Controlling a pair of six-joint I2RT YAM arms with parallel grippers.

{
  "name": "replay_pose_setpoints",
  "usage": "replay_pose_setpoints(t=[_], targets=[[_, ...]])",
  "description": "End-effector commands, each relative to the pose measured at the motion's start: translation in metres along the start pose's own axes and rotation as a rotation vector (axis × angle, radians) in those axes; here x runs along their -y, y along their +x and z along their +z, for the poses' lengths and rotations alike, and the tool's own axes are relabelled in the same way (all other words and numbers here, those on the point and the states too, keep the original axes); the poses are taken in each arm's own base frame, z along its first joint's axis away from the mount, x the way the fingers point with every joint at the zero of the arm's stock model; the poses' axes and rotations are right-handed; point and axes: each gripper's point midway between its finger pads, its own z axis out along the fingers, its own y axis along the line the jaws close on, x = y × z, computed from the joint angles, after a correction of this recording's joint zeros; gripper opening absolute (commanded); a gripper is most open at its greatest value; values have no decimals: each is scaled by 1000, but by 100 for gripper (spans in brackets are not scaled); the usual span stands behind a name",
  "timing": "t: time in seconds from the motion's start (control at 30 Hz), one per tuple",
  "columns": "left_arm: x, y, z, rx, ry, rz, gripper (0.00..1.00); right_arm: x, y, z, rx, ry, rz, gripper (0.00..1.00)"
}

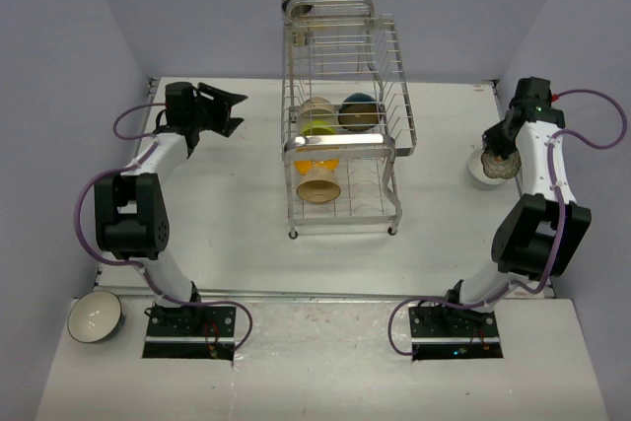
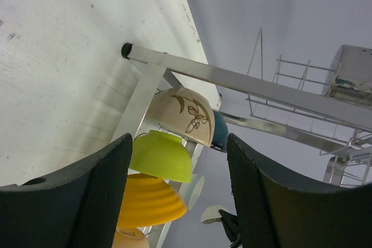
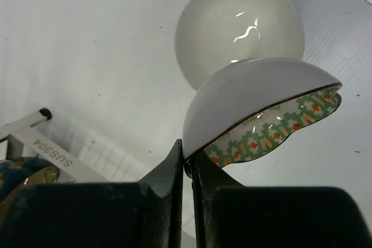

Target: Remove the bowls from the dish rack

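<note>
The chrome wire dish rack (image 1: 340, 120) stands mid-table and holds several bowls: a tan patterned one (image 2: 185, 113), a lime one (image 2: 161, 155), an orange one (image 2: 150, 200), a dark teal one (image 1: 357, 111) and a beige one (image 1: 319, 184). My left gripper (image 1: 225, 110) is open and empty, left of the rack, with its fingers (image 2: 96, 201) facing the bowls. My right gripper (image 3: 190, 166) is shut on the rim of a white bowl with a green patterned inside (image 3: 256, 103), held above a plain white bowl (image 3: 238, 18) on the table at the right (image 1: 483, 170).
A white bowl with a dark outside (image 1: 95, 317) sits by the left arm's base. The rack's foot and labelled bar (image 3: 40, 143) show at the left of the right wrist view. Grey walls close in on both sides.
</note>
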Motion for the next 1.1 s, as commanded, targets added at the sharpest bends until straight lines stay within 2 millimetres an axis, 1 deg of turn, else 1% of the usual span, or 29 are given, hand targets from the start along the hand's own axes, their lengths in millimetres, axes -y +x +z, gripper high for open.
replay_pose_setpoints(t=[0.0, 0.03, 0.07, 0.13, 0.17, 0.2, 0.23, 0.27, 0.3, 0.33, 0.4, 0.47, 0.5, 0.57, 0.63, 0.73, 0.8, 0.9, 1.03, 1.07], targets=[[9, 4, 1, -8, 16, 54, 67, 13, -20, -9, 51, 57, -87, 0], [7, 12, 3, -24, 12, 59, 67, 12, -22, -10, 49, 54, -84, 0], [6, 12, 3, -25, 9, 58, 67, 17, -18, -9, 25, 77, -85, 0], [1, 14, 4, -28, 1, 56, 67, 22, -9, -6, -14, 91, -94, 0], [-1, 15, 4, -30, -4, 53, 67, 28, -2, -6, -37, 108, -99, 0], [-2, 14, 5, -30, -5, 52, 67, 32, 0, -11, -31, 111, -99, 0], [-2, 14, 5, -30, -3, 53, 67, 42, 9, -8, -44, 130, -109, 0], [-3, 15, 6, -31, -4, 55, 67, 50, 11, -8, -38, 150, -116, 0], [-4, 14, 6, -31, -5, 54, 67, 54, 12, -14, -23, 150, -121, 0], [-5, 15, 8, -34, -7, 55, 67, 63, 19, -11, -40, 170, -128, 0], [-8, 15, 8, -34, -13, 50, 67, 71, 26, -10, -66, 178, -135, 0], [-9, 16, 9, -39, -12, 46, 67, 85, 36, -3, -111, 209, -139, 0], [-9, 16, 9, -39, -12, 46, 67, 85, 35, -2, -110, 209, -145, 0], [-7, 17, 7, -43, -6, 48, 67, 88, 41, 3, -130, 210, -157, 0], [-6, 17, 5, -41, -4, 53, 67, 93, 47, 12, -160, 232, -186, 0], [-3, 17, 5, -47, 4, 52, 67, 105, 48, 25, -178, 291, -238, 0], [-3, 18, 5, -51, 8, 53, 67, 114, 51, 29, -181, 320, -259, 0], [-5, 18, 4, -54, 3, 49, 67, 120, 57, 37, -212, 341, -280, 0], [-3, 18, 5, -54, 9, 49, 67, 126, 66, 50, -268, 369, -302, 0], [-2, 18, 4, -53, 10, 50, 67, 132, 68, 55, -278, 396, -313, 0]])
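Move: The right gripper holds the patterned bowl. Its place is the clear table spot about 13 cm back, 5 cm to the right and 17 cm below. The white bowl stands about 12 cm ahead of that spot, roughly 1 cm back and 4 cm right of the hand. The rack's near right foot is some 17 cm back and 20 cm left of the hand, down on the table. From the left gripper the spot lies roughly 65 cm right and 23 cm back, well below. Keep the patterned bowl pinched by its rim and bring the right gripper down about 11 cm and back about 10, clear of the white bowl and towards the free table on its near side. Draw back while sinking first, then go mostly straight down, tipping the fingers some 30 degrees to point nearly vertical. Let the open left gripper ease slightly right, then down. ##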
